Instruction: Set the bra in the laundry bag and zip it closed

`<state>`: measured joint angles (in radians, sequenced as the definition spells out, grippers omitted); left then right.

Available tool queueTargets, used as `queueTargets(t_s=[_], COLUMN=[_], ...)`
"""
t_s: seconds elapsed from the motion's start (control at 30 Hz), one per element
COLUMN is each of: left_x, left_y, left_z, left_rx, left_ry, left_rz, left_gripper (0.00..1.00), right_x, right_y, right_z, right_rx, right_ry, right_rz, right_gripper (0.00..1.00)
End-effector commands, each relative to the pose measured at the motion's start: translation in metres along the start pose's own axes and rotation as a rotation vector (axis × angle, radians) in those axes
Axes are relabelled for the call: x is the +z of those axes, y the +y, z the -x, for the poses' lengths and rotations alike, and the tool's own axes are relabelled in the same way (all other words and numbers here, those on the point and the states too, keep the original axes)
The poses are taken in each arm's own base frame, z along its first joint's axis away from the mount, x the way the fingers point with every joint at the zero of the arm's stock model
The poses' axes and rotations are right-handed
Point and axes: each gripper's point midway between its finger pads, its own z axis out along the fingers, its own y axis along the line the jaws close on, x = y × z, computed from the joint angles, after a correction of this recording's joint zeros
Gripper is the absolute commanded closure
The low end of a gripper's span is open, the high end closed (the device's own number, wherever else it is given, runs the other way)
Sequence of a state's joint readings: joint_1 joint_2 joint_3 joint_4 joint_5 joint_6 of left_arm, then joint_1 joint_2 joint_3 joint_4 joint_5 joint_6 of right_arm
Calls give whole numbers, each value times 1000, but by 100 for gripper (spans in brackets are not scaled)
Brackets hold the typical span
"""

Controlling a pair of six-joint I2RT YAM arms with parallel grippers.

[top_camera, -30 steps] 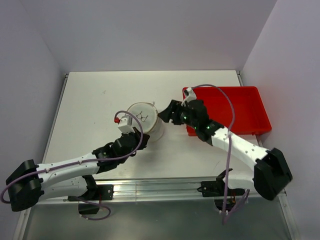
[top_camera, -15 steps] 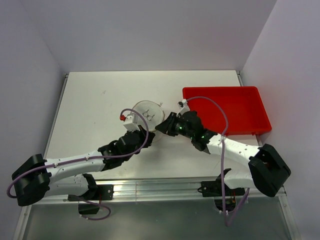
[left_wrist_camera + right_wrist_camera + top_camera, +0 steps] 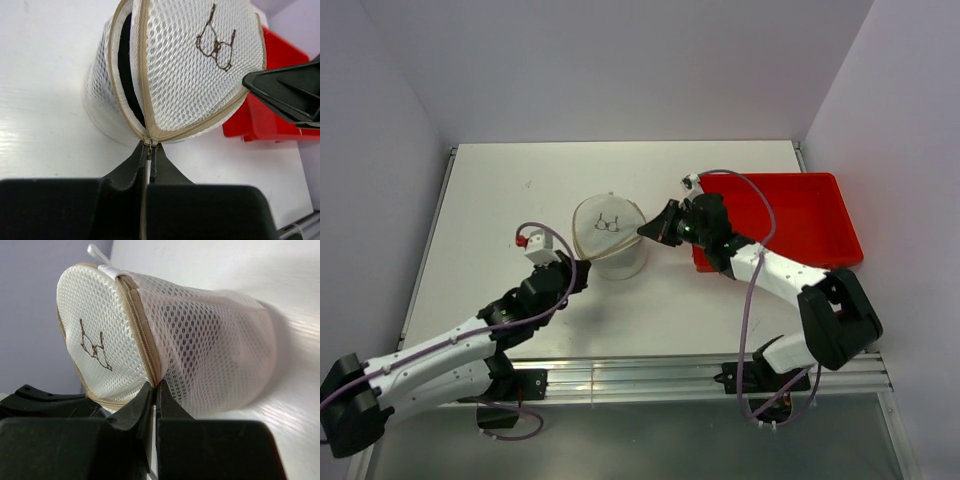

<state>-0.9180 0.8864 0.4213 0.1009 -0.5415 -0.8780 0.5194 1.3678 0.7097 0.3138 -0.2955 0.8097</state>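
Observation:
The white mesh laundry bag (image 3: 610, 240) stands mid-table, its round lid with a small dark mark facing up. A dark shape, the bra (image 3: 126, 70), shows through the open slit on the bag's left side in the left wrist view. My left gripper (image 3: 149, 149) is shut on the zipper pull (image 3: 148, 143) at the bag's near edge. My right gripper (image 3: 155, 386) is shut on the bag's tan zip seam (image 3: 145, 347) at its right side; it also shows in the top view (image 3: 646, 229).
A red rectangular bin (image 3: 780, 215) stands right of the bag, close behind my right arm. The table's white surface (image 3: 500, 190) stretches left and behind the bag. Side walls close in the table on both sides.
The bag has come back upright and nearer the table's middle. My left arm has drawn back to the left with the zipper pull. My right gripper has shifted up and right on the seam.

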Motion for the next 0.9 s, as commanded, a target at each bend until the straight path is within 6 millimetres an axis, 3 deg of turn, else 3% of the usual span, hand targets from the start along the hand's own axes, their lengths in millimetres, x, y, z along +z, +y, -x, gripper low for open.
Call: queueTargets(t_s=[0.0,0.07,0.1,0.13,0.27,0.3,0.37,0.4,0.43,0.47,0.5,0.53,0.67,0.73,0.8,0.87], left_x=[-16,-27,-29,-29,-20,-20,-16,-17,-14,-13,-11,-10,-5,-3,-3,-3], left_y=[56,58,55,48,16,8,-8,-15,-21,-24,-29,-33,-49,-52,-54,-53], left_z=[22,35,37,40,25,18,18,14,16,15,13,14,5,-1,-5,-10], left_rx=[45,33,31,20,-33,-35,-54,-49,-48,-47,-49,-57,-74,-84,-86,-95], left_ry=[-86,-118,-119,-127,-60,-40,-52,-45,-52,-50,-47,-49,-14,1,18,30], left_rz=[194,198,187,156,20,-1,-32,-50,-48,-53,-63,-75,-131,-145,-156,-157], left_gripper=[100,100,100,100,100,100,100,100,100,100,100,100,100,100,100,100], right_x=[13,29,41,46,52,51,39,29,23,16,4,1,-11,-7,1,7], right_y=[18,25,16,28,32,29,26,36,24,26,47,33,60,75,77,87], right_z=[52,62,57,66,58,60,52,53,37,30,27,7,-38,-47,-52,-48], right_rx=[-134,-153,-145,-155,-161,-154,-140,-138,-126,-105,-113,-99,-15,-1,-1,-7], right_ry=[-65,-38,-1,-7,25,8,8,-21,-6,-13,-45,-26,21,37,61,59], right_rz=[62,67,46,68,51,27,2,10,-11,-6,51,26,140,199,202,223], right_gripper=[100,100,100,100,98,81,59,44,38,34,34,34,33,33,33,34])
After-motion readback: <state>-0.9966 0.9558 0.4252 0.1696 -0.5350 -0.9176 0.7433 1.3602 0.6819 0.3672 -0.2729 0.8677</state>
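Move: The laundry bag's zip slider is already held in the left fingers. From the right hand, which still pinches the lid's right rim, the slider lies about 10 cm left and 7 cm back, roughly level. The lid's middle is some 7 cm left and 2 cm ahead of the right hand, and the white tag on the far rim about 6 cm left and 8 cm ahead, both a touch higher. The laundry bag's rim, already pinched in the right fingers, is swung forward and left about 6 cm and slightly up. The right hand then opens to about two thirds, lets go and comes back some 10 cm towards the near rim beside the slider. The left hand keeps its pinch on the slider, rising and shifting left about 4 cm, then sinking and drawing some 6 cm to the right. ##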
